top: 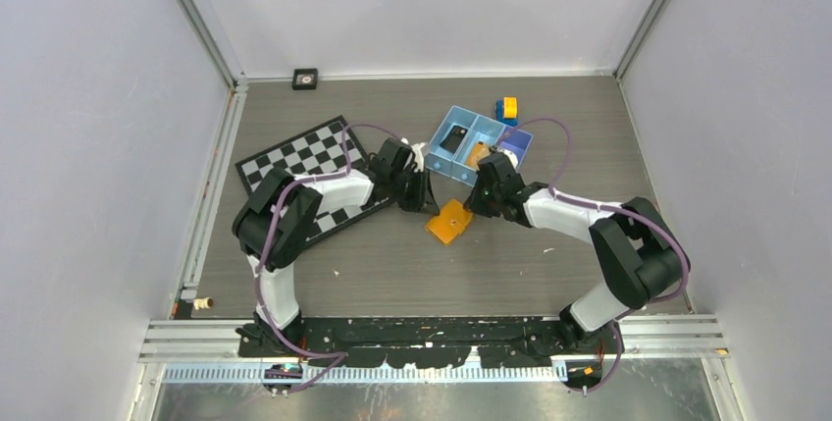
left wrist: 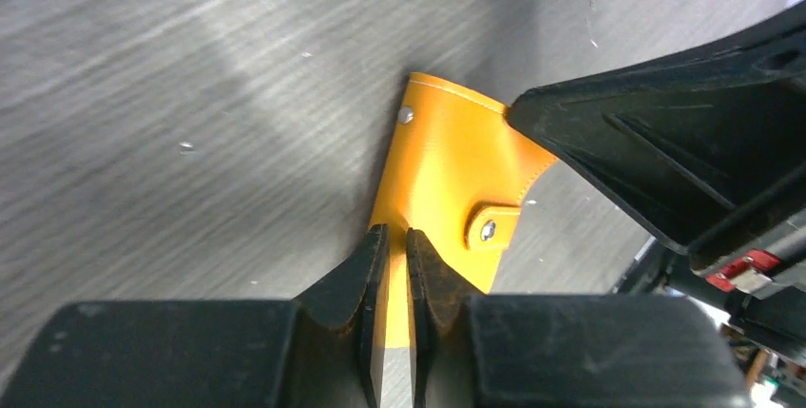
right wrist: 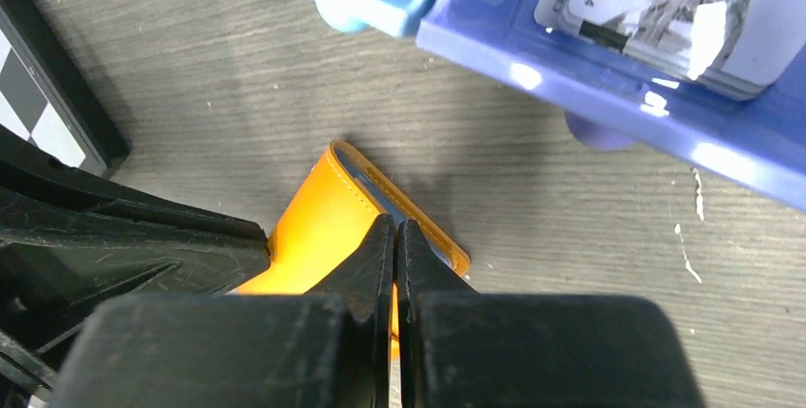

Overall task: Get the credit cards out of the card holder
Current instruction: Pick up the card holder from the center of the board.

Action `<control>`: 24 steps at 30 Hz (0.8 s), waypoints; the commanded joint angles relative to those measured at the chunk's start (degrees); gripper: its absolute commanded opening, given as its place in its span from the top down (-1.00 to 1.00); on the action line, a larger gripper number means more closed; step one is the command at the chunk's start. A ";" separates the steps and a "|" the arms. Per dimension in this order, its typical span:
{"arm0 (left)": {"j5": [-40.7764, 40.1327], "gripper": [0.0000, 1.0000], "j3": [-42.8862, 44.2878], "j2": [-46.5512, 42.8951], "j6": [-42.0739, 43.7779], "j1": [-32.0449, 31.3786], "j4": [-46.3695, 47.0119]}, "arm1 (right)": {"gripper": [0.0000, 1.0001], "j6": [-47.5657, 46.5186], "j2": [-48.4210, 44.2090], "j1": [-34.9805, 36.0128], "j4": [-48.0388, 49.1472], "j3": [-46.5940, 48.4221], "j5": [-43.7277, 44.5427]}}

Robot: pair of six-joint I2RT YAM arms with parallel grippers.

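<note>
The orange card holder (top: 449, 222) lies on the grey table between my two arms. My left gripper (top: 422, 203) comes at it from the left. In the left wrist view its jaws (left wrist: 397, 237) are closed down on the near edge of the card holder (left wrist: 447, 170), beside the small tab. My right gripper (top: 478, 203) meets it from the right, and its jaws (right wrist: 396, 232) pinch the raised orange cover (right wrist: 323, 227). A grey-blue sleeve edge shows under that cover. No credit cards show inside the holder. Overlapping cards lie in the tray's dark blue compartment.
The blue three-compartment tray (top: 459, 113) stands just behind the holder, its wall (right wrist: 608, 94) close to my right gripper. A yellow-and-blue block (top: 507, 108) sits behind the tray. A chessboard (top: 294, 161) lies at the left under my left arm.
</note>
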 commanded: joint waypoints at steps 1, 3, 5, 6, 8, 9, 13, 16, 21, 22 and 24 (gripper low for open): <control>10.71 0.75 -1.21 -3.61 -4.49 -1.72 6.11 | 0.99 -0.41 -3.60 0.59 3.23 -1.59 -1.81; 11.11 0.71 -1.38 -4.33 -4.47 -1.76 5.43 | 0.99 -0.92 -4.97 0.63 5.88 -2.54 -4.57; 9.68 0.55 -1.75 -6.33 -3.06 -1.58 3.69 | 0.99 -1.39 -6.81 0.67 6.46 -3.02 -4.82; 8.57 0.48 -2.35 -7.74 -2.57 -1.38 2.10 | 0.99 -1.70 -7.96 0.62 6.52 -3.57 -4.75; 6.72 0.35 -4.51 -10.99 -2.69 0.05 1.96 | 0.99 -2.25 -10.90 0.59 7.00 -4.45 -4.51; 6.45 0.31 -5.89 -12.79 -3.15 1.15 2.65 | 0.99 -2.50 -12.09 0.64 7.09 -4.78 -4.42; 4.38 0.14 -13.09 -21.12 -6.00 5.30 9.02 | 0.99 -3.18 -14.88 0.63 6.97 -5.51 -4.20; 1.93 0.06 -16.53 -25.48 -5.87 5.86 12.21 | 0.99 -3.39 -15.03 0.63 8.07 -5.69 -6.06; 1.77 -0.05 -20.56 -29.56 -5.96 5.86 18.62 | 0.99 -3.70 -17.10 0.63 7.88 -5.86 -7.67; 1.83 -0.09 -21.10 -29.99 -6.18 5.86 19.46 | 0.99 -3.49 -17.96 0.70 7.86 -6.13 -7.75; 2.87 -0.17 -22.08 -30.64 -6.74 5.86 21.91 | 0.99 -3.05 -20.29 0.64 7.86 -6.64 -8.22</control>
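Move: The card holder is already pinched at its right edge by the right hand; its middle lies about 4 cm to that hand's left, 2 cm back and 2 cm below. The blue tray's middle is some 13 cm ahead of the right hand and 2 cm to its right, at about its height. From the left hand, closed down on the left edge, the holder's middle is about 3 cm right, 2 cm back and 1 cm below, with the chessboard's middle some 26 cm left and 7 cm ahead. The right hand keeps its shut pinch on the card holder's right edge and raises the holder about 6 cm, easing back a little and tilting the fingers slightly less steep. The left hand opens to roughly half and lets go of the left edge, first drawing back and slightly right as it starts to rise, then swinging left and up, away from the holder, to finish about 10 cm higher with its fingers tipped up some 20 degrees. ##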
